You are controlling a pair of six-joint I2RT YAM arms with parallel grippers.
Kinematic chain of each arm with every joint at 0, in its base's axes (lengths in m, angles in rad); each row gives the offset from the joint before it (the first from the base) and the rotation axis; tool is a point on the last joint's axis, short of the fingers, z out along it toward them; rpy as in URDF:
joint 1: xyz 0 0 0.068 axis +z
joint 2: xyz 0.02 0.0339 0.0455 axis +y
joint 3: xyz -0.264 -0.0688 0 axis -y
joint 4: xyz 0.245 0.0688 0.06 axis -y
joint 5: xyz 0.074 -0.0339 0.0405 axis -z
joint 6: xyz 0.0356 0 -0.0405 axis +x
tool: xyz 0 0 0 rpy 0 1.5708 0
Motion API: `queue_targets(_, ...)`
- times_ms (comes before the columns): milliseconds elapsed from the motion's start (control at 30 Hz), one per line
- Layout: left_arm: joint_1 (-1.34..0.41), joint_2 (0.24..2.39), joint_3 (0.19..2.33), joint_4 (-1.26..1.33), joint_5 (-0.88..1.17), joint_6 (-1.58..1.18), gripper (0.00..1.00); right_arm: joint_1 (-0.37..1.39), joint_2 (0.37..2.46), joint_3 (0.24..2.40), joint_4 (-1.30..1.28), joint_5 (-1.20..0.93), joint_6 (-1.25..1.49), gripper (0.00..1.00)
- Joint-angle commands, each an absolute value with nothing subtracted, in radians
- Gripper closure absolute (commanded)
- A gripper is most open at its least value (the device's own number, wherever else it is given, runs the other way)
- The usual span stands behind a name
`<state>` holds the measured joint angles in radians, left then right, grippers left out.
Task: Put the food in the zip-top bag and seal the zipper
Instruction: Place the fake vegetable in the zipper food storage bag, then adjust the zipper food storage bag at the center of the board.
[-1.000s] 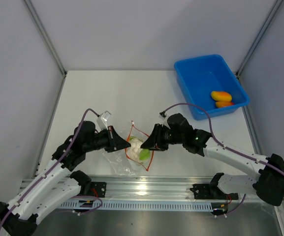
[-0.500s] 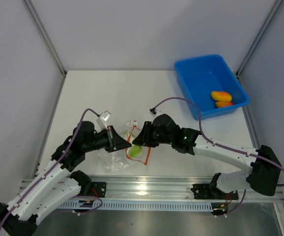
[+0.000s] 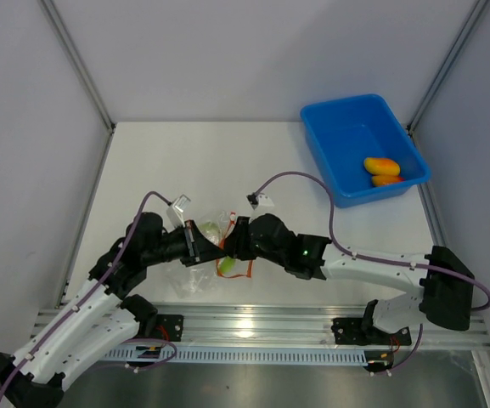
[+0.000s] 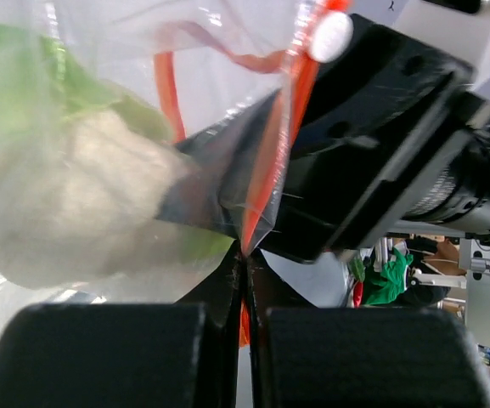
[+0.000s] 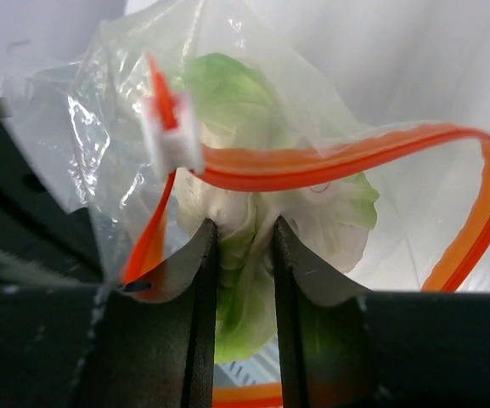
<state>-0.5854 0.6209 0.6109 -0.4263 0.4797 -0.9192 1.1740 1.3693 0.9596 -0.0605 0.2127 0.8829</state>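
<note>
The clear zip-top bag [image 3: 199, 270] hangs between my two grippers at the near middle of the table. My left gripper [image 3: 197, 246] is shut on the bag's mouth edge, pinching the orange-red zipper [image 4: 272, 144] at its fingertips [image 4: 246, 265]. My right gripper [image 3: 231, 244] is shut on the white-and-green cauliflower [image 5: 243, 255] and holds it inside the bag's mouth, under the zipper [image 5: 338, 161] and its white slider [image 5: 173, 127]. Through the plastic the cauliflower [image 4: 83, 204] shows in the left wrist view. The yellow-orange piece [image 3: 381, 165] and the red-orange piece [image 3: 386, 179] lie in the blue bin.
The blue plastic bin [image 3: 338, 136] stands at the back right of the white table. A metal rail [image 3: 253, 327] runs along the near edge by the arm bases. Grey walls close in both sides and the back.
My right gripper has moved left with the cauliflower, into the bag's mouth and close against my left gripper. The bag has bunched up around the food.
</note>
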Motion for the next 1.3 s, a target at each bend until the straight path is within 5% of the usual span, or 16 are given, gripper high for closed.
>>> queue_targets(0, -0.592, 0.62, 0.606, -0.367, 0.517, -0.956, 1.0, 1.195, 1.428, 0.991, 0.052, 0.221, 0.856, 0.93)
queue_targets(300, -0.592, 0.606, 0.607, -0.388, 0.499, -0.96, 1.0, 1.19, 1.375, 0.973, -0.003, 0.215, 0.801, 0.33)
queue_targets(400, -0.592, 0.604, 0.606, -0.403, 0.486, -0.951, 0.99, 1.19, 1.344, 0.973, -0.089, 0.216, 0.779, 0.22)
queue_targets(667, -0.592, 0.614, 0.606, -0.419, 0.476, -0.931, 0.99, 1.186, 1.168, 0.974, -0.285, 0.224, 0.729, 0.25)
queue_targets(867, -0.592, 0.624, 0.607, -0.413, 0.489, -0.911, 1.0, 0.973, 1.103, 0.921, -0.393, 0.02, 0.689, 0.26)
queue_targets(1033, -0.592, 0.638, 0.609, -0.407, 0.5, -0.913, 0.99, 0.776, 1.167, 0.853, -0.364, -0.3, 0.695, 0.25)
queue_targets(1267, -0.592, 0.643, 0.604, -0.394, 0.512, -0.922, 1.0, 0.762, 1.324, 0.865, -0.347, -0.411, 0.692, 0.28)
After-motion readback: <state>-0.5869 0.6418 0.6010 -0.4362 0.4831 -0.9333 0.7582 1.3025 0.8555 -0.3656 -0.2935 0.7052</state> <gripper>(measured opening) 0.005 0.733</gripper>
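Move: The right hand, fingers still closed on the fake vegetable just inside the bag's mouth, has the vegetable's middle some 3 cm to its left and 3 cm below. The zip-top bag's body, where it goes, lies about 8 cm left, level fore and aft, 8 cm lower. The white zipper slider stands roughly 7 cm ahead of that hand. From the left hand, which already pinches the rim, the bag's body is about 6 cm left and 7 cm below. Down into the bag's mouth first, about 3.5 cm, the right hand opens wide at the bottom and lets go of the vegetable. It then draws out rightward, roughly 12 cm, arching up and slightly forward clear of the rim before dropping about 10 cm beside the mouth, fingers open and tipping down. The left hand keeps its pinch on the rim, nearly still. ##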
